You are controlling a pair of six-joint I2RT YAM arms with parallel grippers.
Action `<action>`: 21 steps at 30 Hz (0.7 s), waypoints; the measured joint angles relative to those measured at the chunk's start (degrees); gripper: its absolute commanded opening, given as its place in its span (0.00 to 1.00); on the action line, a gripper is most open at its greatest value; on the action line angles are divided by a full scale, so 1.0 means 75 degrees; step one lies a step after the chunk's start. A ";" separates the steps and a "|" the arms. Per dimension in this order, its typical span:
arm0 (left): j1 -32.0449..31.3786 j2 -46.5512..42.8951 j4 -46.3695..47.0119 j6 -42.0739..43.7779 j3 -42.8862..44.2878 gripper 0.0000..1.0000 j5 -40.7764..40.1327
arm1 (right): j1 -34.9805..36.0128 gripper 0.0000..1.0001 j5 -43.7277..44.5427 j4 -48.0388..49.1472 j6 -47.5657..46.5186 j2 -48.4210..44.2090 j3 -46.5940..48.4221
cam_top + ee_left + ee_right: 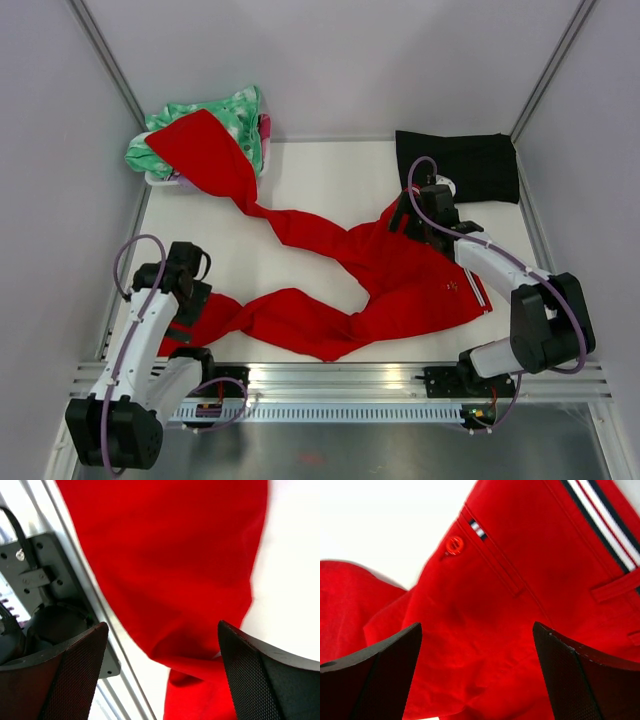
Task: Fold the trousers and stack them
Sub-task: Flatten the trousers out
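Observation:
The red trousers [400, 280] lie spread across the white table. One leg runs up to the far left and drapes over the green garment. The other leg curves toward the near left edge. The striped waistband [478, 292] is at the right. My left gripper [188, 312] hovers open over the near-left leg end, and red cloth [175, 555] lies loose below the gap between its fingers [162, 630]. My right gripper [407, 216] stands open just above the seat of the trousers [485, 630], near a red button [454, 545], with nothing pinched between its fingertips [476, 627].
A black folded cloth [460, 165] lies at the far right. A green-and-white mottled garment [235, 115] is piled in a white basket [160, 180] at the far left corner. An aluminium rail [340, 375] runs along the near edge, close beside the left gripper [75, 555].

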 measured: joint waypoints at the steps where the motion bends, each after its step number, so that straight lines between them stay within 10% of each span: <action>1: 0.0000 0.0000 -0.0015 -0.0058 -0.0085 0.94 0.0070 | 0.0000 0.98 -0.0009 0.0020 0.0058 0.0000 -0.0070; 17: -0.0003 0.0230 0.1877 -0.0195 -0.1725 0.84 0.1434 | 0.0000 0.98 -0.0154 0.0055 0.0128 0.0154 -0.0239; 21: -0.0006 0.0096 0.2136 -0.0291 -0.2031 0.29 0.1547 | 0.0000 0.98 -0.0175 0.0076 0.0119 0.0154 -0.0239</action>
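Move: The crease near the loose end of the near trouser leg lies about 4 cm right of the left hand and some 8 cm below it, level fore and aft. The leg's spread end lies roughly 5 cm to the left of the hand, and the table's near edge about 8 cm behind it. The laundry basket, with the other leg draped over it, stands about 36 cm ahead. From the right hand the crease lies roughly 42 cm left and 23 cm back. Towards the crease in the near trouser leg goes the left hand, easing down at first, then dropping faster, some 7 cm in all and about 4 cm to the right, while the wrist straightens some 10 degrees so the fingers point more steeply down. Low over the cloth the wide-open fingers begin to close around the crease, a good third of the way. The right hand, still open, sinks about 2 cm over the trousers' upper part. ##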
